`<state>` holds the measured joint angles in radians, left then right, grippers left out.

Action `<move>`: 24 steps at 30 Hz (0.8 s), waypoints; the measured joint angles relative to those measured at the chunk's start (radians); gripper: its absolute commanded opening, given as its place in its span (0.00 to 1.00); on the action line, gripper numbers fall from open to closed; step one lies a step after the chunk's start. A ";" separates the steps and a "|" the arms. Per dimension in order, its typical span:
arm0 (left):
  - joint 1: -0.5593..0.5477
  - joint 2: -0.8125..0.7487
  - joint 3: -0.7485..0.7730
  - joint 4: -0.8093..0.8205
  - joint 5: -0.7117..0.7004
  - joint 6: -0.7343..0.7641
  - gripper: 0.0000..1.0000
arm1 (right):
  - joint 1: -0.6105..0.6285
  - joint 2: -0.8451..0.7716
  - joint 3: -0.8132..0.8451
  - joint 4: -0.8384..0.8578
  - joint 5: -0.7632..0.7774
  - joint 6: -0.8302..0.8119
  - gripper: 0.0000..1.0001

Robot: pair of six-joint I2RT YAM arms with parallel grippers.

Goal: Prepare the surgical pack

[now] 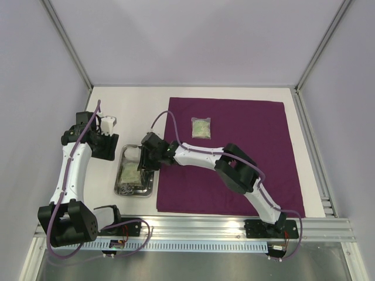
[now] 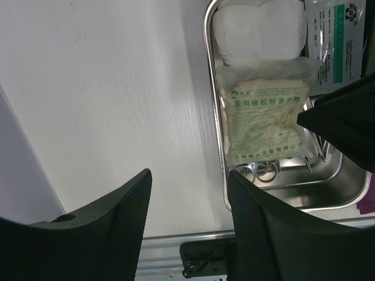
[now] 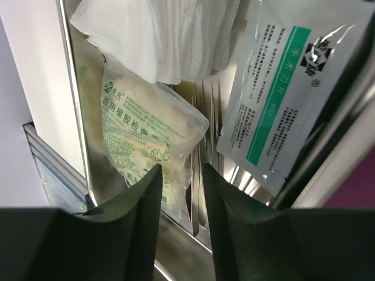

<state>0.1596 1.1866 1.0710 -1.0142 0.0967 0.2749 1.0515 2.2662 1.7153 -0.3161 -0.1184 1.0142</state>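
Note:
The purple sheet [image 1: 234, 158] lies flat on the table with one clear glove packet [image 1: 201, 127] on it. Left of it stands the steel tray [image 1: 150, 186] [image 2: 214, 117] [image 3: 67, 70]. In it are white gauze [image 2: 258, 29] [image 3: 158, 35], a second glove packet [image 2: 266, 120] [image 3: 137, 129], a white-and-green packet [image 2: 334, 41] [image 3: 287, 82] and scissors [image 2: 261, 171]. My right gripper [image 1: 142, 159] [image 3: 181, 181] hangs over the tray, jaws apart, gripping nothing, with thin metal instruments [image 3: 205, 134] showing in the gap. My left gripper [image 1: 106, 150] [image 2: 190, 193] stands open over bare table left of the tray.
White table [image 2: 117, 88] lies under the left gripper. An aluminium rail [image 1: 199, 225] runs along the near edge. Enclosure walls and posts [image 1: 67, 41] frame the table. A small white part [image 1: 109, 124] sits by the left wrist.

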 measured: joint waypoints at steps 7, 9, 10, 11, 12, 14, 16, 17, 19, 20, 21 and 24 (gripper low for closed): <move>0.000 0.000 0.000 -0.008 0.014 0.001 0.64 | -0.015 -0.186 -0.030 -0.057 0.067 -0.155 0.59; 0.000 0.000 0.000 -0.010 0.018 0.003 0.64 | -0.032 -0.262 -0.047 -0.070 0.071 -0.201 0.61; 0.000 0.000 0.000 -0.011 0.018 0.004 0.64 | -0.051 -0.304 -0.061 -0.072 0.073 -0.227 0.61; 0.000 0.000 0.000 -0.013 0.018 0.004 0.64 | -0.076 -0.342 -0.076 -0.077 0.073 -0.248 0.61; 0.000 0.000 0.000 -0.014 0.018 0.004 0.64 | -0.107 -0.373 -0.089 -0.084 0.071 -0.268 0.61; 0.000 0.000 0.000 -0.015 0.018 0.005 0.64 | -0.196 -0.415 -0.114 -0.091 0.059 -0.303 0.61; 0.000 0.000 0.000 -0.015 0.018 0.005 0.64 | -0.301 -0.425 -0.140 -0.100 0.046 -0.332 0.61; 0.000 0.000 0.000 -0.015 0.017 0.005 0.64 | -0.360 -0.420 -0.151 -0.113 0.041 -0.347 0.61; 0.000 0.003 0.000 -0.015 0.013 0.005 0.64 | -0.476 -0.397 -0.167 -0.150 0.035 -0.377 0.61; 0.000 0.005 0.000 -0.015 0.011 0.005 0.64 | -0.526 -0.381 -0.168 -0.163 0.028 -0.390 0.61; 0.000 0.007 -0.001 -0.014 0.007 0.005 0.64 | -0.571 -0.362 -0.168 -0.172 0.019 -0.404 0.60; 0.000 0.017 -0.003 -0.015 -0.002 0.005 0.64 | -0.660 -0.299 -0.159 -0.196 -0.018 -0.437 0.59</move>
<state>0.1596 1.2037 1.0676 -1.0290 0.0952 0.2794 0.3920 1.9675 1.5566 -0.5121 -0.1360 0.5774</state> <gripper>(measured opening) 0.644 0.600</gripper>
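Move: The glove bag still on the purple cloth lies about 21 cm ahead of the right hand, 26 cm to its right and a couple of centimetres lower. Around that hand in the tray, the packed glove bag sits some 3 cm back and 4 cm left, the blade packet 4 cm ahead and 3 cm right, the gauze 8 cm ahead and 5 cm left. From the left hand, the glove bag is about 21 cm ahead, 37 cm right and 13 cm down. The packed glove bag is left in the tray as the right hand, its fingers already parted, opens them further and climbs some 15 cm clear, then sweeps right and forward over the cloth towards the remaining glove bag, ending nearly 30 cm to the right. On the way it sinks again by about 9 cm, turning clockwise, fingers staying wide and touching nothing at the end. ##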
